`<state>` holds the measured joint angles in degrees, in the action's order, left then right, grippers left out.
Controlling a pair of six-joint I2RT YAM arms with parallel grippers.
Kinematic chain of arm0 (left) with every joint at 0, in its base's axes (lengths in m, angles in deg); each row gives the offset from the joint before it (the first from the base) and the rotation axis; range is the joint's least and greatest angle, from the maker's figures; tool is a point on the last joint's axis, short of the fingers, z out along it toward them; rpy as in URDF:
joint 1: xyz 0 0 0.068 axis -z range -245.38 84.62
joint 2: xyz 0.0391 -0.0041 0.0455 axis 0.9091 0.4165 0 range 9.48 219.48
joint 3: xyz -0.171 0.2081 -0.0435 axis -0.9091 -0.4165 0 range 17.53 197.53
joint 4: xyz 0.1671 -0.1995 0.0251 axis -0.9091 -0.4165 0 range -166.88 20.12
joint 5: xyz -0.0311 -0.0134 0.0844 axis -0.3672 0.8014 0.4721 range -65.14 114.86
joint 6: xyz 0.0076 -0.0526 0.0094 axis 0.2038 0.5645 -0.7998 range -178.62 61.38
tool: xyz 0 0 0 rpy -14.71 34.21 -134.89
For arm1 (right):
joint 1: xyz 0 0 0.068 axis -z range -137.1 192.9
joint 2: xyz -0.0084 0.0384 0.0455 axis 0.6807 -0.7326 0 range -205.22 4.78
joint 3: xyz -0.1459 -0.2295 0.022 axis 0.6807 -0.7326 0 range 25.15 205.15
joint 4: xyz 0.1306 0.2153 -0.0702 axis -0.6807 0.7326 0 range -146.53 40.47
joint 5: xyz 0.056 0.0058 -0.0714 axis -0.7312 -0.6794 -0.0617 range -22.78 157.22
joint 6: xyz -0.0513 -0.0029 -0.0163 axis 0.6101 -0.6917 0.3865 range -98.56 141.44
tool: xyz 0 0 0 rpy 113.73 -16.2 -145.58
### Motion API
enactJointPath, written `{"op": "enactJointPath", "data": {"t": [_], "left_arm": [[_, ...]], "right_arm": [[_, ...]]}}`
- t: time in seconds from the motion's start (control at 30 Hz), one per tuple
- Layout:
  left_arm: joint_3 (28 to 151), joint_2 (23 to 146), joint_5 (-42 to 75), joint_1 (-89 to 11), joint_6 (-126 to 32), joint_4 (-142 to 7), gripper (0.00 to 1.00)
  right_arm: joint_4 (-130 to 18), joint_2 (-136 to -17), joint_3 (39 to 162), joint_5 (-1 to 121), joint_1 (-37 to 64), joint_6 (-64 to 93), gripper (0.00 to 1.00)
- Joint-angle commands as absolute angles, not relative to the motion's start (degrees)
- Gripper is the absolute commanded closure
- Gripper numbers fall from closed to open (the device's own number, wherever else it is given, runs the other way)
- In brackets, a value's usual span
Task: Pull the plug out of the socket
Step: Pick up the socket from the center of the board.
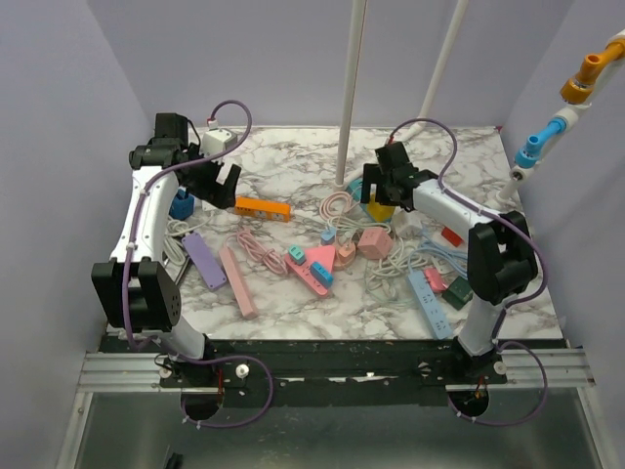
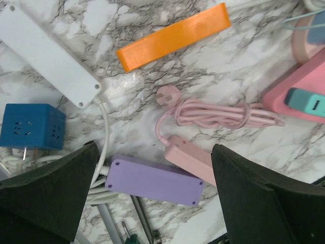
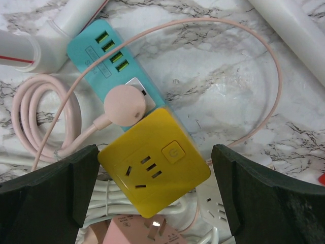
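A round pink plug sits in a teal power strip, and its pink cord coils off to the left. A yellow cube socket lies against the strip's near end. My right gripper hovers open above the cube, which shows between its fingers with its corners almost reaching both. From above, the right gripper is at the table's centre right. My left gripper hangs open at the back left, over a purple strip and a pink strip, holding nothing.
An orange strip, a white strip, a blue cube socket and a loose pink plug with bundled cord lie under the left arm. White cables and a pink adapter crowd below the yellow cube. Two white poles rise at the back.
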<state>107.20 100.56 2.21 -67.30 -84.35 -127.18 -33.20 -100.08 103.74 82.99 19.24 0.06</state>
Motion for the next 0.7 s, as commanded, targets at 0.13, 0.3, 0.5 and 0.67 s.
{"op": "enactJointPath", "data": {"t": [0.13, 0.3, 0.5, 0.67], "left_arm": [[111.2, 101.7, -6.4, -67.0, -80.0, -132.1, 0.03], [111.3, 101.2, -7.7, -66.4, -79.5, -132.0, 0.04], [112.5, 101.4, -8.3, -65.6, -79.5, -132.3, 0.03], [113.4, 102.2, -8.7, -63.2, -79.7, -132.5, 0.03]], "right_arm": [[-36.6, -99.2, 99.5, 81.4, 19.3, 0.9, 0.0], [-37.2, -100.5, 99.2, 79.5, 19.2, 1.3, 0.04], [-36.8, -102.2, 101.4, 79.6, 18.8, 2.9, 0.32], [-36.0, -101.0, 102.8, 80.2, 17.4, 4.4, 0.47]]}}
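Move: The yellow socket sits almost straight below the right hand's open fingers, about 4 cm down. The teal power strip's middle is some 5 cm ahead of that hand and 4 cm left, the pink cube about 10 cm back and 1 cm left, the white adapter roughly 4 cm back and 7 cm right. From the left hand the socket lies some 47 cm right, 4 cm ahead and 14 cm lower. Right hand sinks 2.5 cm, easing back slightly, and closes on the yellow socket; left shifts 4 cm right. ##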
